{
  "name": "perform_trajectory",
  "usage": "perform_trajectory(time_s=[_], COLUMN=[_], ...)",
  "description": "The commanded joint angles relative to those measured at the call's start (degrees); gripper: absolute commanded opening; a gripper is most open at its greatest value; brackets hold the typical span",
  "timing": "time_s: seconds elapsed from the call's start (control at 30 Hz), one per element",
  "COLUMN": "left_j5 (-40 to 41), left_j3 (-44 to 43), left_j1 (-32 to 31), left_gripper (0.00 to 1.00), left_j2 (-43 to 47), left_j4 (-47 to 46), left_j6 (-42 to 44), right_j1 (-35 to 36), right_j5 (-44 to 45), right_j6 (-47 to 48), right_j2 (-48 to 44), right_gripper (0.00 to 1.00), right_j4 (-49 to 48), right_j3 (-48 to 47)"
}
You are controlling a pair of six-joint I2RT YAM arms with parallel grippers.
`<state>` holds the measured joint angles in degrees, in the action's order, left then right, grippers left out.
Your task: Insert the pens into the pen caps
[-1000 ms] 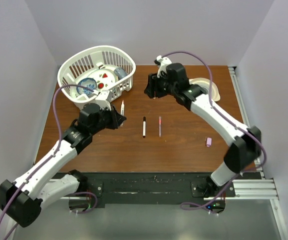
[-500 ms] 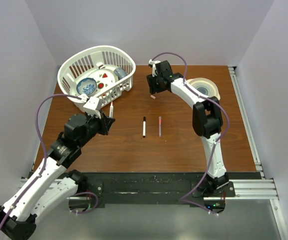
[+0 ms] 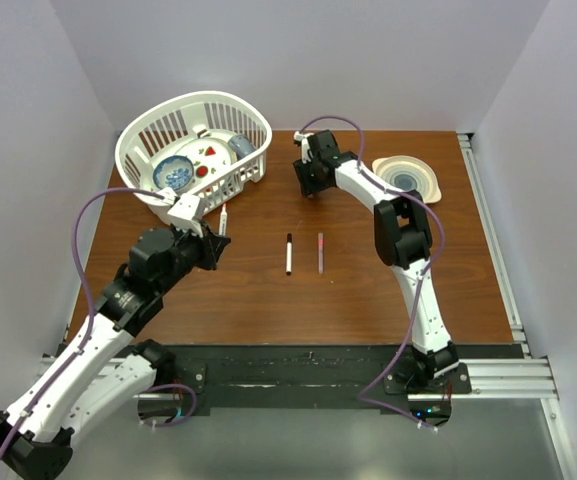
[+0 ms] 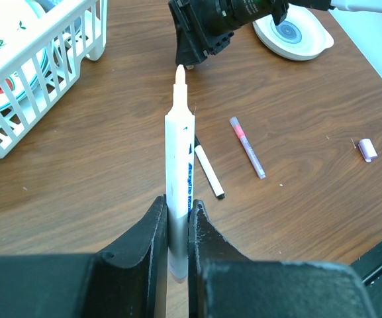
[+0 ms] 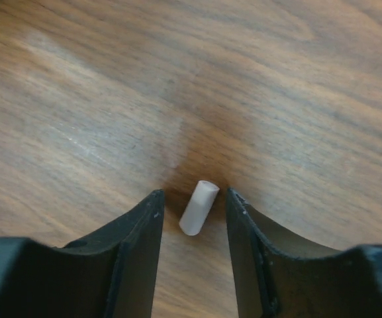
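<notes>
My left gripper (image 4: pixel 177 205) is shut on a white pen (image 4: pixel 177 152) with blue print, its uncapped tip pointing away toward the right arm. From above, that left gripper (image 3: pixel 213 240) hovers left of centre. Two more pens lie side by side mid-table: a white one with a black end (image 3: pixel 289 253) and a pink-lilac one (image 3: pixel 320 253). My right gripper (image 3: pixel 311 185) is low at the back of the table. Its fingers (image 5: pixel 144 225) stand open around a pale pen cap (image 5: pixel 198 207) lying on the wood, with a gap on each side. A lilac cap (image 4: pixel 368 150) lies far right.
A white slatted basket (image 3: pixel 258 130) holding dishes stands at the back left, close to the held pen. A round plate (image 3: pixel 406 177) sits at the back right. The right arm's elbow (image 3: pixel 403 235) rises over the table's right half.
The right arm folded in and its gripper came down over the pale cap, jaws narrowing around it. The left gripper shifted left with the white pen, then held still.
</notes>
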<state>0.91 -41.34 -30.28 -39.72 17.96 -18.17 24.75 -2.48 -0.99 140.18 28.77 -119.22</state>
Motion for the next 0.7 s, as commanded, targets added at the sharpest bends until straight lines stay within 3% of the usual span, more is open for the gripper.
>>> perform_trajectory(time_s=[0.0,0.07,0.37,0.5,0.67], left_j5=[0.41,0.41,0.85,-0.56,-8.28], left_j3=[0.30,0.30,0.47,1.26,1.79], left_j1=[0.22,0.22,0.22,0.22,0.22], left_gripper=[0.00,0.00,0.00,0.00,0.00], left_j2=[0.79,1.05,2.46,2.55,0.71], left_j4=[-1.61,-1.61,-1.26,-2.40,-4.15], left_j6=[1.56,1.56,1.21,0.42,-3.87], right_j1=[1.17,2.14,3.20,4.07,5.57], right_j5=[3.26,5.89,9.16,9.24,9.60], right_j6=[3.18,3.98,1.88,-3.03,-7.88], right_j2=[-2.01,-3.50,-5.61,-11.32,-19.76], right_gripper=[0.41,0.37,0.01,0.00,0.00], right_j4=[-0.30,-1.61,0.76,0.50,-3.80], right_j3=[0.91,3.72,7.15,16.26,29.46])
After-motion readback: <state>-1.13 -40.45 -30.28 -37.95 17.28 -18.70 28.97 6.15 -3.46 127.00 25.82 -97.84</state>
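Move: The small white pen cap lies right between my right fingertips, straight ahead 0 and sideways 0, about 1 cm below the hand point. On the table, the black-ended white pen is about 18 cm back and 5 cm left of that hand, and the pink pen about 17 cm back and 4 cm right. From my left hand, the cap is roughly 30 cm ahead, 25 cm right and 22 cm below. I shut my half-open right fingers on the small cap and pinch it, rolling the wrist slightly so its left side dips, by 5 to 10 degrees. Then I draw it back about 7 cm, low and nearly level, drifting a little right, towards the two pens lying on the table. My left hand stays put, still gripping its upright pen. ##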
